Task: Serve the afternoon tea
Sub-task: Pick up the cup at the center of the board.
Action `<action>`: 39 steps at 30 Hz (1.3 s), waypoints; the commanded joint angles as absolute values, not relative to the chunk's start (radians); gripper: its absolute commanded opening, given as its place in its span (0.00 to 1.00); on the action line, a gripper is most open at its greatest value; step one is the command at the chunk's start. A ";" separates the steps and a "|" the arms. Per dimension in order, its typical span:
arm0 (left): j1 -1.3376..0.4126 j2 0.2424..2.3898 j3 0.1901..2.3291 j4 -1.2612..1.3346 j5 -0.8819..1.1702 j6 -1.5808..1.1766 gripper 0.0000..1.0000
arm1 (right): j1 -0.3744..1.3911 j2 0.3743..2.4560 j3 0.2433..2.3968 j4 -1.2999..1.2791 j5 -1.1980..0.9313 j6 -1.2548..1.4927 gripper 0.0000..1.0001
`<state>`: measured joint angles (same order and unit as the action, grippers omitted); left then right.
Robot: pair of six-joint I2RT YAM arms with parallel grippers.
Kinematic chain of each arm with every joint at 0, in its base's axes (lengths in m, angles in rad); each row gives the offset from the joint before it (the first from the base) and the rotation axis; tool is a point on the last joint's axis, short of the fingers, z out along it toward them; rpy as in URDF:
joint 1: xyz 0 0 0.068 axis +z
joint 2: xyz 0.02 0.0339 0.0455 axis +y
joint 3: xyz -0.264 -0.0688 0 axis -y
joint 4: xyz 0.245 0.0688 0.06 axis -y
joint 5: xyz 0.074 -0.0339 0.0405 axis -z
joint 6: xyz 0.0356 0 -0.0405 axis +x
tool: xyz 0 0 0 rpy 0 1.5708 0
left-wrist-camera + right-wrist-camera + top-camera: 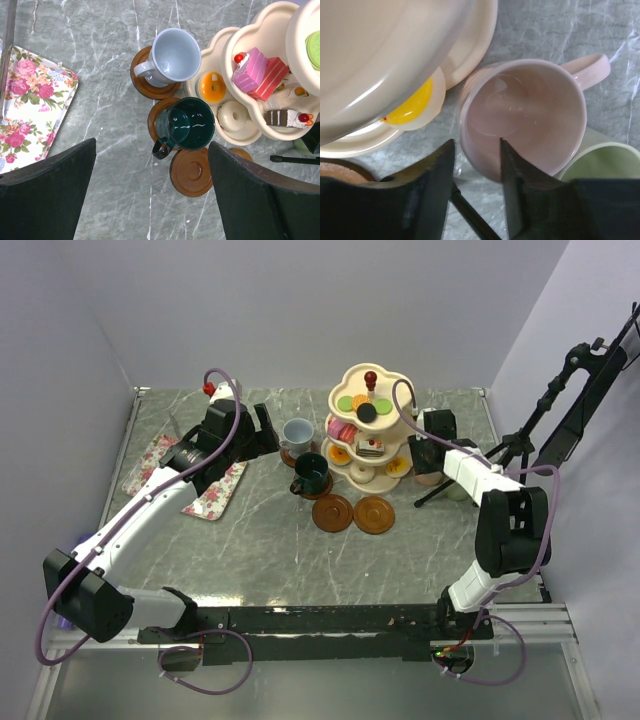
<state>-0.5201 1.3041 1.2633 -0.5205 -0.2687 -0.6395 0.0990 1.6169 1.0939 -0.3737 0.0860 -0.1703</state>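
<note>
The cream three-tier stand with a red knob holds small cakes. A grey-blue mug and a dark green mug each sit on a brown saucer left of it. Two bare saucers lie in front. My left gripper hangs wide open above the table near the dark green mug, holding nothing. The right gripper straddles the wall of the pink mug: one finger is inside, the other is outside with a gap. A light green mug stands just beside it.
A floral tray lies at the left of the table. A black tripod stands at the right edge, and one thin leg runs under my right gripper. The stand's lower tier overhangs close to the pink mug.
</note>
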 commanded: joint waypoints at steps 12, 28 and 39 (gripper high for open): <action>-0.515 1.275 1.256 -0.500 -0.281 -0.634 0.97 | 0.095 1.556 1.042 -0.388 0.031 -0.196 0.10; -0.515 1.264 1.236 -0.486 -0.252 -0.618 0.97 | 0.144 1.344 1.017 -0.434 0.005 -0.232 0.00; -0.515 1.238 1.210 -0.476 -0.235 -0.607 0.97 | 0.348 1.264 1.023 -0.571 0.057 -0.209 0.00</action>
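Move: The pink cup stands just right of the right hand: its middle lies some 4 cm to the right, 2 cm ahead and 4 cm below, with the near-left rim already between the open fingers. The light green cup lies about 10 cm right and 5 cm back, the tiered cake stand some 14 cm left and 3 cm ahead, the nearest empty coaster roughly 11 cm left, 8 cm back and 7 cm below. From the left hand the pink cup is about 36 cm right, 7 cm ahead and 21 cm below. The right hand stays almost in place at first while its half-open fingers shut on the near-left wall of the pink cup's rim, one finger inside and one outside, and pinch it. Keeping that pinch, it then draws the cup back and to the left, about 7 cm each way, rising some 4 cm in the later part and turning about 15 degrees counter-clockwise, away from the light green cup and past the front right of the cake stand towards the nearest empty coaster. ##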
